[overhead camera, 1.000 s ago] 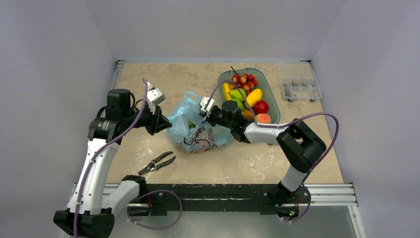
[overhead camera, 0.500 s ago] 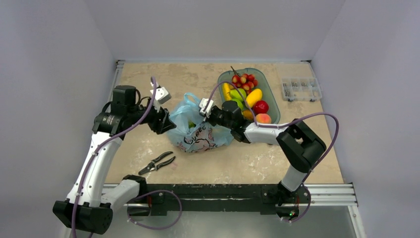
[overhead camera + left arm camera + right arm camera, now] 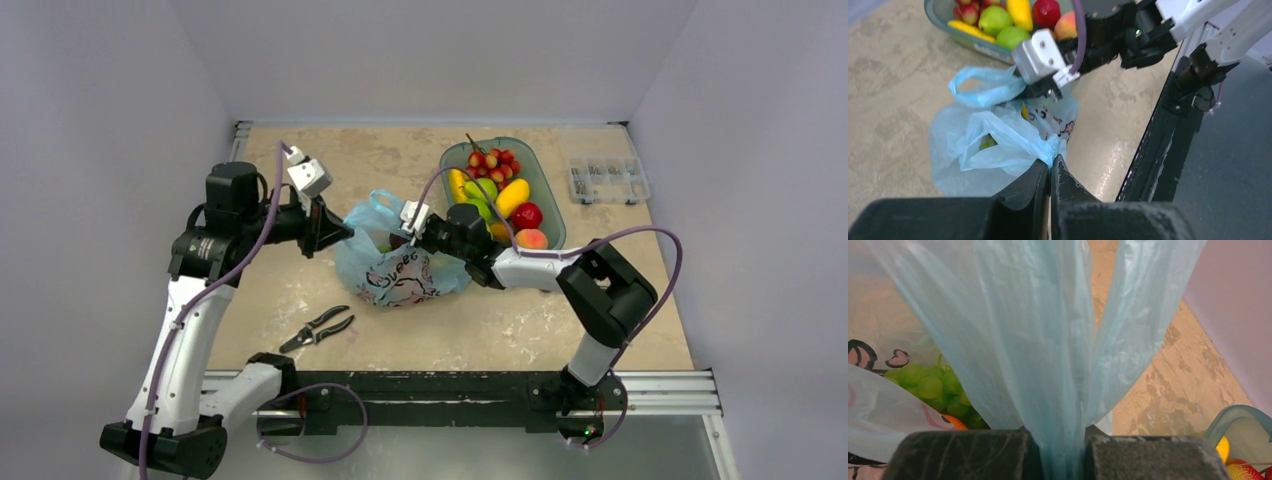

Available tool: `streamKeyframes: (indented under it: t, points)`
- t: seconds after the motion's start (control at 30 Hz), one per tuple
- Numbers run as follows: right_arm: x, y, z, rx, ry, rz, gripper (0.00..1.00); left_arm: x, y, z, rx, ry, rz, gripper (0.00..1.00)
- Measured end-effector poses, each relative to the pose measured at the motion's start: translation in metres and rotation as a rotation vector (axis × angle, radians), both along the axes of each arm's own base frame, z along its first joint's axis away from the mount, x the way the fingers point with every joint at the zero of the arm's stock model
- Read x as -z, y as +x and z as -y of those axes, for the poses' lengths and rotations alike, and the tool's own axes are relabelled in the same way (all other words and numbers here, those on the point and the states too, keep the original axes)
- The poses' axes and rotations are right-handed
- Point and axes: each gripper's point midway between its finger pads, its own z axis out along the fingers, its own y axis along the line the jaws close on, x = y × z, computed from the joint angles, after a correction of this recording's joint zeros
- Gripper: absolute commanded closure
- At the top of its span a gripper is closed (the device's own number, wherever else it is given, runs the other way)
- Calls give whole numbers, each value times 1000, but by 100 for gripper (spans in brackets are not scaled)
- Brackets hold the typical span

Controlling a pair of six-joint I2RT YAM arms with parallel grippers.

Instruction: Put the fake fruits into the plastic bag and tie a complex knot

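Observation:
The light-blue plastic bag [image 3: 395, 262] lies mid-table with its mouth stretched between both grippers. My left gripper [image 3: 335, 232] is shut on a bunched corner of the bag's left edge [image 3: 1048, 149]. My right gripper [image 3: 413, 232] is shut on a gathered strip of the bag's plastic [image 3: 1058, 365]. Green grapes [image 3: 930, 385] and an orange fruit [image 3: 953, 421] show inside the bag. One handle loop [image 3: 983, 87] lies free behind the mouth. More fake fruits [image 3: 498, 190] fill the teal dish [image 3: 545, 170]. A knot is not in view.
Black pliers [image 3: 318, 327] lie on the table in front of the bag, to the left. A clear compartment box [image 3: 606, 179] sits at the far right. The right arm's forearm [image 3: 530, 268] stretches low between the dish and the bag.
My left gripper opened, pushed in against the bag's left side, then shut on its edge and drew back slightly left and up. The right gripper kept its hold.

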Motion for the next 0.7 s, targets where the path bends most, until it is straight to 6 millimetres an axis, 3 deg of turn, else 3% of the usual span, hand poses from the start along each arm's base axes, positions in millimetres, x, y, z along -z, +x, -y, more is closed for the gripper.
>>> streamKeyframes:
  t: [0.07, 0.13, 0.27, 0.3, 0.37, 0.47, 0.57, 0.7]
  points:
    - [2, 1, 0, 1, -14, 14, 100, -24, 2, 7, 9, -68, 44, 100]
    - [3, 0, -2, -10, -23, 31, 100, -33, 2, 10, 15, -101, 56, 100]
    - [11, -1, -2, -22, -56, 33, 96, -20, 2, 9, 9, -121, 44, 100]
    - [15, -2, -1, -22, -68, 22, 89, -14, 1, 7, 4, -118, 32, 100]
    - [23, -4, 3, -20, -90, -14, 65, -4, -1, 5, -1, -112, 12, 100]
    - [21, -4, 7, -13, -92, -84, 32, -2, -3, 5, -2, -111, 8, 100]
    - [-6, 3, 13, 10, -45, -117, 17, -5, -3, 4, -6, -113, 18, 100]
    - [-76, 8, 26, 31, 70, -82, 7, -6, 0, 4, -10, -111, 18, 100]
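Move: The right hand has the gathered upper part of the plastic bag pinched; the bag's body is about 8 cm below it and 3 cm back. The fruit basket is some 18 cm ahead and 20 cm to the right of that hand, the pruners 19 cm left and 14 cm back. From the left hand, already gripping a bag handle, the bag's body is about 11 cm ahead, 12 cm right and 25 cm down. The right hand dips slightly, opens wide to release the bag, then rises about 10 cm; the left keeps pinching. ##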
